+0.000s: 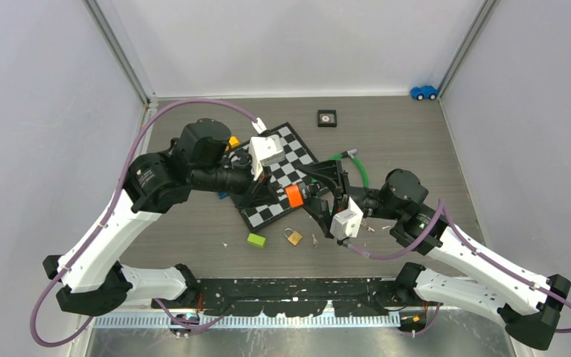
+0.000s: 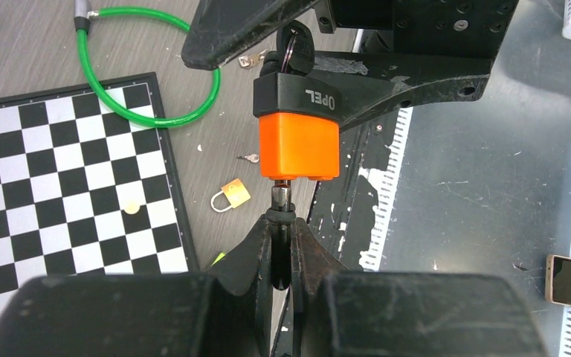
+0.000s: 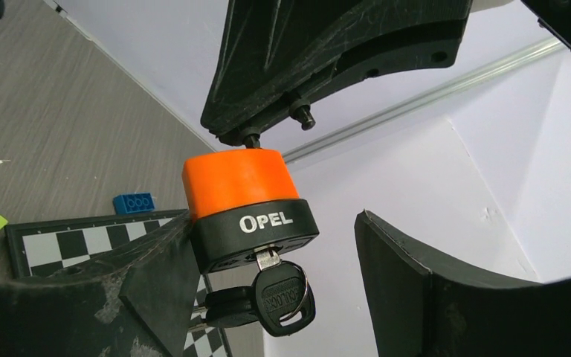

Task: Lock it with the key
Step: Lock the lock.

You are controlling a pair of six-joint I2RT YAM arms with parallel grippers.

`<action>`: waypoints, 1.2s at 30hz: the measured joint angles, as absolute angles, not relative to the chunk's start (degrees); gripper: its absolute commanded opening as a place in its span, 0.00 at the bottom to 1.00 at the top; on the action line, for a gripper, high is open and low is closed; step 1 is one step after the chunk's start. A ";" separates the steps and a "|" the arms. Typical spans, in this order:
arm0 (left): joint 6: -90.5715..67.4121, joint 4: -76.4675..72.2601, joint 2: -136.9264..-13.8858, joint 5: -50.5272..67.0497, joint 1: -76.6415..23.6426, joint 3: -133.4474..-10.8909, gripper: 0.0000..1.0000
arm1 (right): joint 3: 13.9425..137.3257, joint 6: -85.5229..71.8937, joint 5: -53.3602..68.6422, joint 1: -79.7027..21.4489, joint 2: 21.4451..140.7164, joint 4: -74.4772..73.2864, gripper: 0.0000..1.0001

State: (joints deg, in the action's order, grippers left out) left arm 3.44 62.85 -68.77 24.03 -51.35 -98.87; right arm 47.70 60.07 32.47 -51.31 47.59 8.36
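Observation:
An orange padlock (image 1: 293,195) with a black base marked OPEL hangs in the air between the two arms. My left gripper (image 2: 282,223) is shut on its metal shackle (image 2: 281,199), below the orange body (image 2: 298,145) in the left wrist view. A black key (image 3: 282,297) sits in the keyhole of the base, with spare keys dangling from its ring. My right gripper (image 3: 268,268) stands open around the base and key. Its left finger (image 3: 141,275) lies against the black base, and its right finger (image 3: 409,282) is well apart.
A checkerboard (image 1: 290,160) lies under the left arm. A small brass padlock (image 1: 293,236), a green block (image 1: 256,239) and small keys (image 1: 314,239) rest near the front. A green cable lock (image 1: 353,160), a black box (image 1: 327,117) and a blue toy car (image 1: 423,92) lie farther back.

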 measured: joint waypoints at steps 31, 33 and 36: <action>3.36 61.93 -68.93 24.71 -51.35 -95.72 0.00 | 56.05 53.58 37.78 -51.33 47.68 -6.13 0.52; 3.33 61.93 -68.93 24.73 -51.35 -95.70 0.00 | 57.14 52.86 38.22 -51.33 48.21 -7.94 0.50; 3.29 61.93 -68.97 24.77 -51.35 -95.70 0.00 | 58.98 51.35 39.18 -51.33 49.67 -10.37 0.46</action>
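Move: The orange lock, hanging by its shank from the left fingers, has its body about 5 cm to that hand's right, 1 cm ahead and 2 cm lower. From the open right hand the lock's body is roughly 2 cm back, 2 cm left and 1 cm lower; its keys are about 1 cm back, 2 cm right and 2 cm below. The brass padlock lies on the table some 37 cm below the right hand, 1 cm ahead and 3 cm left. The orange lock, its shank still pinched in the left fingers, is lowered nearly 2 cm and then held there. The right hand draws back about 3 cm, bringing its fingers around the lock's cap end, slowly at first; then it rolls some 15 degrees, front side dipping, while the fingers close from wide to about half open. The rear finger seems to bear on the lock's side. ##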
